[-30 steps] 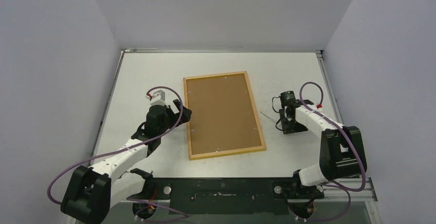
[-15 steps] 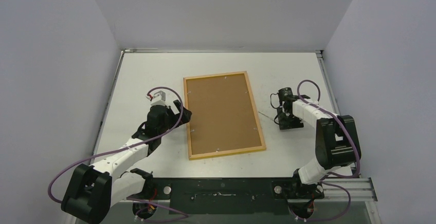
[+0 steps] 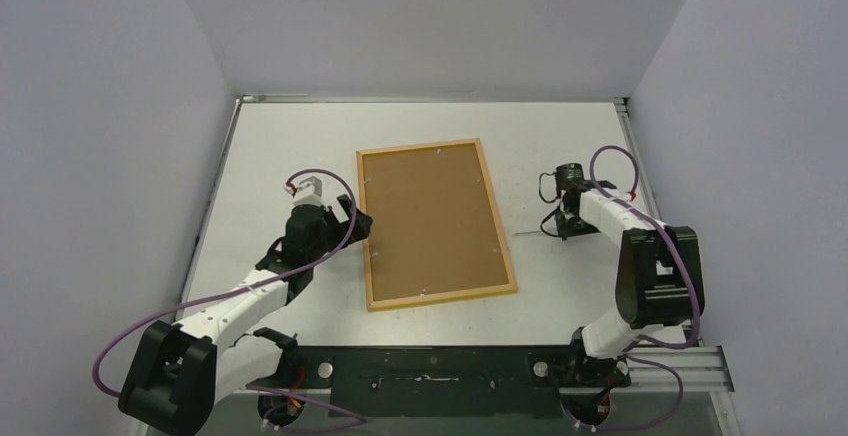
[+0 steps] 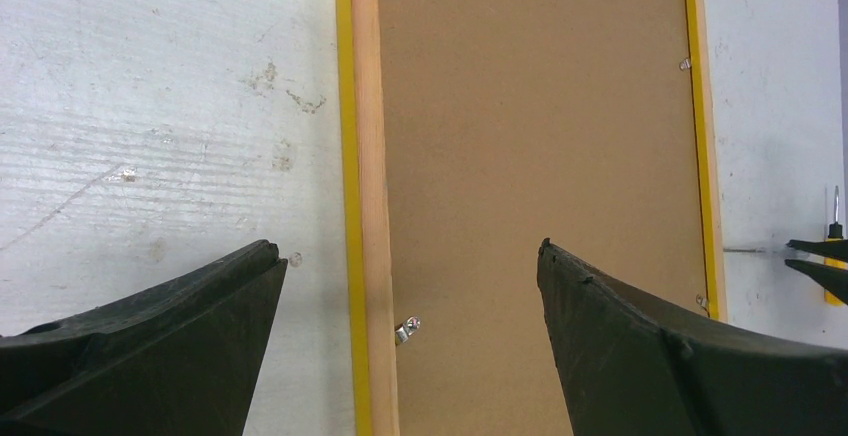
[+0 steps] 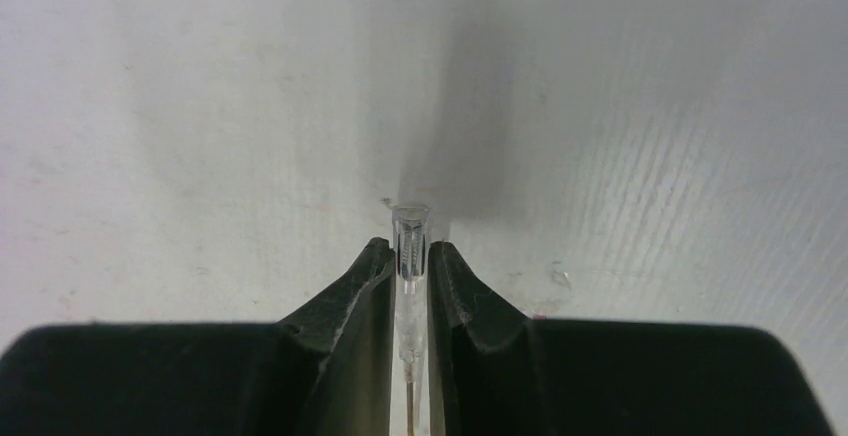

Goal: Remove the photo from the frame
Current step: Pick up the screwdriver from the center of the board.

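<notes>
The frame [image 3: 435,221] lies face down mid-table, its brown backing [image 4: 540,106] up inside a wood rim with a yellow edge. The photo is hidden under the backing. My left gripper [image 3: 352,218] is open and straddles the frame's left rim [image 4: 408,248], with a small metal tab [image 4: 407,330] just below between its fingers. My right gripper [image 3: 558,227] stays right of the frame, low over the table, and is shut [image 5: 410,251] on a small screwdriver [image 5: 411,231] by its clear handle. The thin shaft [image 3: 530,233] points toward the frame.
Several more metal tabs sit along the frame's rim, one on the far side [image 4: 685,62]. White table [image 3: 280,146] lies around the frame, with grey walls on three sides. The right arm's cable [image 3: 612,161] loops above its wrist.
My right gripper has closed on the screwdriver, and its wrist has shifted a little right and back. The left arm and the frame have not moved.
</notes>
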Controlling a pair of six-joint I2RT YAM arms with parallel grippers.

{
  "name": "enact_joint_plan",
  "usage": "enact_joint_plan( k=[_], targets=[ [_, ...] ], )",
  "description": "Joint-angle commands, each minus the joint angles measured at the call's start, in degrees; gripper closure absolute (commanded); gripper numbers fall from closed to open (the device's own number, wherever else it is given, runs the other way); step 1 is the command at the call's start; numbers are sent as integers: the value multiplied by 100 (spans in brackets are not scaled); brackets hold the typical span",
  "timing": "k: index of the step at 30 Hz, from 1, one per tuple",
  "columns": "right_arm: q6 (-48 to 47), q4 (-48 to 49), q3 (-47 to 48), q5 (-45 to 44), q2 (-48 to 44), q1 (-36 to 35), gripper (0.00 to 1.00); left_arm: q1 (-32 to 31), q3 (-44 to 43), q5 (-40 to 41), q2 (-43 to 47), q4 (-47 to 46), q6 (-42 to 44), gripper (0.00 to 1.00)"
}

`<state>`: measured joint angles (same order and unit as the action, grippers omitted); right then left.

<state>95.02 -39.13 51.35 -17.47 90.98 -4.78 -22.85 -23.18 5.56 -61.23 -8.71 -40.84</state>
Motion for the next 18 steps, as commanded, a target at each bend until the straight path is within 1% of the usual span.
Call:
enact_joint_plan(
  k=[1,5,7,9,12,14,16,18],
  targets=[
    [-1247,495,501,-925,-545,47,95,-27,-126,-237,217,-373,268,2],
    [-2605,1029,566,-992,-739,25,95,-30,51,-633,281,-833,391,2],
    [-3371,1266,542,-789,-808,14,95,-36,126,-888,308,-1049,441,2],
    [-4026,1608,431,-401,-937,-20,95,-71,256,-1096,333,-1364,488,2],
    [-4913,2699,-25,662,-1334,-89,95,-177,411,-1242,340,-1799,526,3],
    [-5334,3547,-442,1725,-1664,-94,95,-289,400,-1089,328,-1800,563,3],
    [-5430,4240,-764,2539,-1925,-129,95,-412,373,-1022,271,-1820,634,3],
    [-5459,4779,-952,3135,-2040,-207,94,-544,308,-1094,172,-1876,698,3]
  ],
)
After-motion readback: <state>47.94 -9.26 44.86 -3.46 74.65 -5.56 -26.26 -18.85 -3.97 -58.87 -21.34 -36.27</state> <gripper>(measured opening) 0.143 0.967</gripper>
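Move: Already pinched in the right fingers close above the table is the clear-handled screwdriver, its middle about 4 cm left of that hand and level with it. The frame, back up, has its middle some 26 cm left and 2 cm ahead of this hand, 1 cm lower; a yellow screwdriver lies about 12 cm right, 3 cm ahead. From the left hand the frame's middle is roughly 15 cm right, level fore and aft, 8 cm below, and the clear screwdriver 40 cm right, 2 cm back, 8 cm below. Keeping its pinch on the clear handle, the right hand lifts the screwdriver about 10 cm off the table while reaching some 6 cm forward, drifts a little right, then swings left, the wrist turning roughly 50 degrees counter-clockwise as the down-pointing fingers tip upward. The open left hand slides about 4 cm right and rises slightly farther in over the frame's back, touching nothing, turning a little clockwise. ##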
